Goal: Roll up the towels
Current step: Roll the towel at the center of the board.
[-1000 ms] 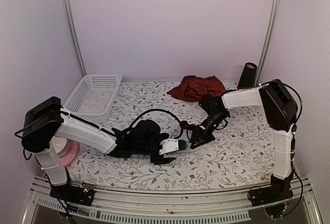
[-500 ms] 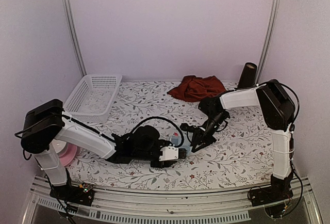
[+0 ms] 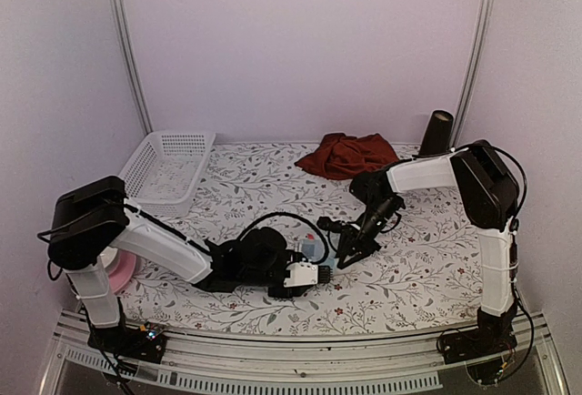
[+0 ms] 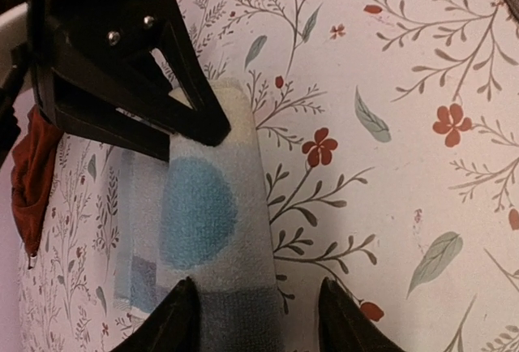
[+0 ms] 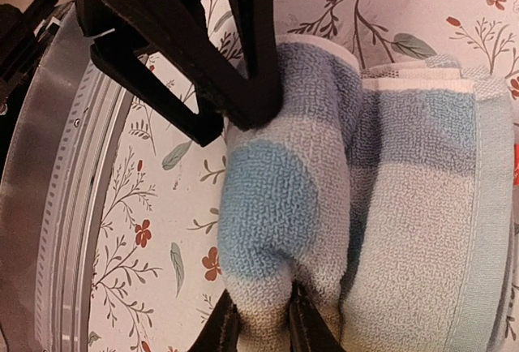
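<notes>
The checked towel [image 3: 310, 247] lies part-rolled at the table's middle, pale with light blue patches [image 5: 381, 206]; a red tag [image 5: 515, 165] shows at its edge. My right gripper [image 5: 261, 319] is shut on a fold at one end of the roll [image 3: 344, 256]. My left gripper [image 4: 256, 291] straddles the other end of the roll [image 4: 215, 230]. Its jaws are open: one finger lies against the cloth and the other stands apart over the table [image 3: 314, 269]. The maroon towel [image 3: 348, 154] lies crumpled at the back, with its edge [image 4: 31, 182] showing in the left wrist view.
A white mesh basket [image 3: 164, 169] stands at the back left. A black cup [image 3: 437, 131] stands at the back right by the frame post. A pink dish [image 3: 120, 269] sits behind the left arm's base. The metal front rail [image 5: 57, 206] runs close to the roll.
My left gripper moved slightly down and toward the front at the towel roll and its jaws narrowed around it. The right gripper kept its pinch and shifted slightly left.
</notes>
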Available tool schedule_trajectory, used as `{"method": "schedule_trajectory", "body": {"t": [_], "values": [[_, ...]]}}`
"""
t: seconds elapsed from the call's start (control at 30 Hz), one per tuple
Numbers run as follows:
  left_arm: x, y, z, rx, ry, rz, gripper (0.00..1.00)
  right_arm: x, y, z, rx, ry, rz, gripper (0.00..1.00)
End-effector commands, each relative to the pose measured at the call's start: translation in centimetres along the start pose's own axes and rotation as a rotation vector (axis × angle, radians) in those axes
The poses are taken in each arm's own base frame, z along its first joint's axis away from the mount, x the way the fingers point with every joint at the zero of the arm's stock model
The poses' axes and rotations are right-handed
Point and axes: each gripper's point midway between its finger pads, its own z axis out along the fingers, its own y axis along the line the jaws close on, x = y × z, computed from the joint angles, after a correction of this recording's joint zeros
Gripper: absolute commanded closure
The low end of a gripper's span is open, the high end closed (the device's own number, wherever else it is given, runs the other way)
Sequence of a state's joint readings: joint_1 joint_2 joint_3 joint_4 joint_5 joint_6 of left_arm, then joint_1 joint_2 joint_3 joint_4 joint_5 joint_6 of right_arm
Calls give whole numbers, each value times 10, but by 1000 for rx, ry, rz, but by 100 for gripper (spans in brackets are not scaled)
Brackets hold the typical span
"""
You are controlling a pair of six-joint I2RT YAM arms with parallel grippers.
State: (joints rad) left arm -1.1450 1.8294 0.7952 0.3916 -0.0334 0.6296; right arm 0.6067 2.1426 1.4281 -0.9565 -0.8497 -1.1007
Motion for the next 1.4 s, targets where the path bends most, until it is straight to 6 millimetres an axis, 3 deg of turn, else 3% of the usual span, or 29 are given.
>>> {"method": "schedule_trajectory", "body": {"t": [0.0,0.23,0.33,0.43,0.5,0.7,0.9,0.93,1.17,1.37], "values": [[0,3,8,-27,25,10,49,18,-3,13,-15,63,38,82],[21,6,21,-49,114,-4,50,19,-2,12,-18,67,34,82],[28,8,24,-59,145,-8,51,19,-3,12,-16,69,31,75],[33,6,27,-53,170,-11,55,16,-3,9,-8,61,23,71],[35,9,28,-54,178,-23,63,12,-2,6,0,52,13,68],[39,12,28,-35,192,-58,82,-5,-5,-21,92,6,-48,56],[35,12,29,27,200,-137,82,-15,-7,-60,307,-39,-190,44],[45,3,35,60,227,-154,82,-20,-5,-68,355,-42,-235,42],[42,11,38,160,222,-335,81,-15,13,-67,393,-48,-374,37],[36,15,36,256,210,-474,79,-5,9,-49,387,11,-397,37]]}}
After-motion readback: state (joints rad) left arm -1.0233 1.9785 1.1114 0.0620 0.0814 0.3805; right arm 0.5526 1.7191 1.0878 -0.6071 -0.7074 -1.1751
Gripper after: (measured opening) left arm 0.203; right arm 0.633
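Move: The partly rolled towel lies crosswise on the board: the roll's middle is about 3 cm ahead of the left hand, 4 cm to its right and 2 cm lower. The right hand already pinches the roll near its right end, with the roll's middle some 3 cm to its left, at about its own height and level with it. The flat tail is about 7 cm ahead of the left hand, 3 cm right; the red cloth is roughly 28 cm ahead and 7 cm right. While the right hand keeps its pinch and stays put, the half-open left hand goes forward about 3 cm and sinks 1.5 cm onto the left part of the roll, shuts its fingers on the towel, then carries on another 2 cm forward and a little right, its fingertips tilting steeper. As the left grip closes, the right hand opens and lets go of the right end, rising some 5 cm while drawing off to the right and slightly forward, its fingers swinging nearly 30 degrees towards straight down. ##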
